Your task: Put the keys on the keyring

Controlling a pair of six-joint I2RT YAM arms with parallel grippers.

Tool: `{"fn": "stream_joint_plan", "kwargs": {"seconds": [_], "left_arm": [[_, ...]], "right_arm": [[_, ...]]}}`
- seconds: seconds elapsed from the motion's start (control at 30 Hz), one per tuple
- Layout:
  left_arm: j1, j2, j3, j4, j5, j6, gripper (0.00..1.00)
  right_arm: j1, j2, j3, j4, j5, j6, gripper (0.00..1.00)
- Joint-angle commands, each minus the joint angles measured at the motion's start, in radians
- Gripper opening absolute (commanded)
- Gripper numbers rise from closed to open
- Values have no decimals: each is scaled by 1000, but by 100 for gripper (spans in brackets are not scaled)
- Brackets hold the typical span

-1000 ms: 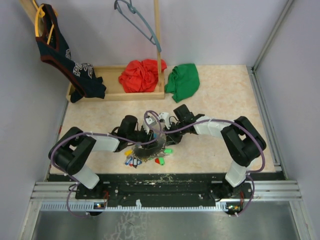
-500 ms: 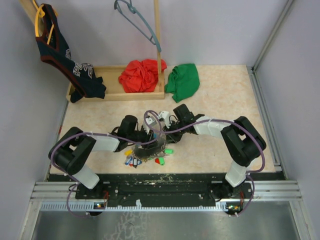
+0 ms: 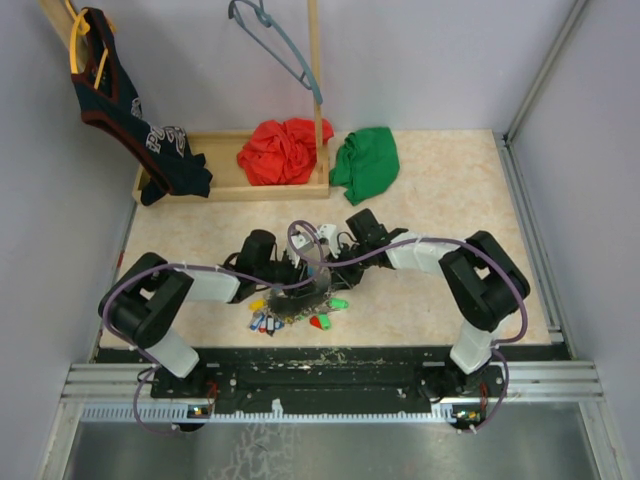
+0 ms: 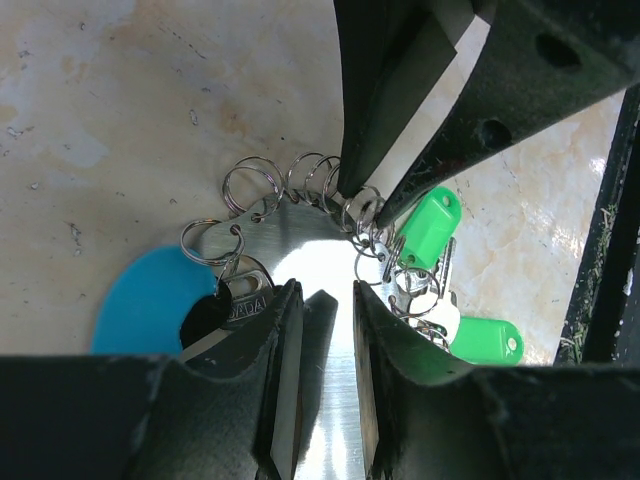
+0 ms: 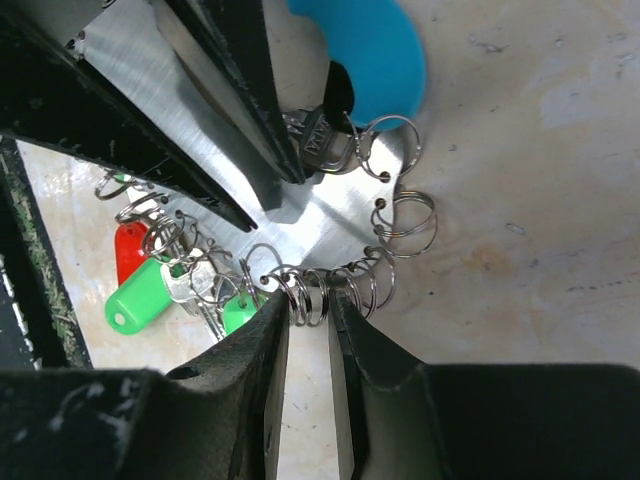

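The keyring (image 3: 306, 290) lies between both arms: a shiny metal plate (image 4: 310, 250) with a light blue end (image 4: 140, 300) and small wire rings along its rim. Keys with green tags (image 4: 428, 225) hang from it, and a red tag (image 5: 128, 250) lies by a green one (image 5: 140, 295). My left gripper (image 4: 328, 300) is a little open over the plate. My right gripper (image 5: 308, 305) has its jaws a narrow way apart, with two small rings (image 5: 312, 288) between the tips. Whether they press on the rings does not show.
A wooden tray (image 3: 225, 190) at the back holds a red cloth (image 3: 283, 150). Beside it lies a green cloth (image 3: 366, 162). A dark garment (image 3: 125, 115) hangs at the back left, and a blue-grey hanger (image 3: 275, 40) hangs from a wooden post. Walls close both sides.
The right arm has shifted very slightly to the left. The left arm, the keyring and the keys lie where they were.
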Motion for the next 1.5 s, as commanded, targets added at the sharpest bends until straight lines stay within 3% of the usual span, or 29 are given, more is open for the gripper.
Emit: {"fn": "stream_joint_plan", "kwargs": {"seconds": [0.0, 0.5, 0.87, 1.17, 1.47], "left_arm": [[-5, 26, 9, -42, -5, 8, 33], [-5, 21, 7, -41, -7, 8, 33], [1, -148, -75, 114, -8, -1, 35], [42, -374, -200, 360, -40, 41, 38], [64, -390, -266, 483, 45, 144, 31]], "right_arm": [[-3, 15, 33, 11, -98, -27, 22], [-3, -27, 42, -22, -66, -17, 0], [-3, -182, -4, 102, -80, -82, 0], [-3, -237, -36, 241, -163, -187, 0], [-3, -237, -32, 275, -235, -230, 0]]}}
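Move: The ring I'll pinch, on the keyring plate's right-hand edge, already sits between my right fingertips, about 1 cm back and level in height. From it, one green tag lies some 3 cm back and 1 cm right, the other about 6 cm back and 1 cm left. The blue handle is roughly 5 cm ahead of my right hand and 8 cm left. From my left hand, hovering low over the plate, that ring is about 4 cm right and 1 cm back. I ease my right fingers back about 1 cm along the plate's edge and shut them on the ring, while my left hand waits low over the plate. Then both hands rise together, the right about 9 cm with a drift to the left, the left about 11 cm. Both wrists tilt some 25 to 35 degrees, the right keeping its pinch and the left staying partly open. ##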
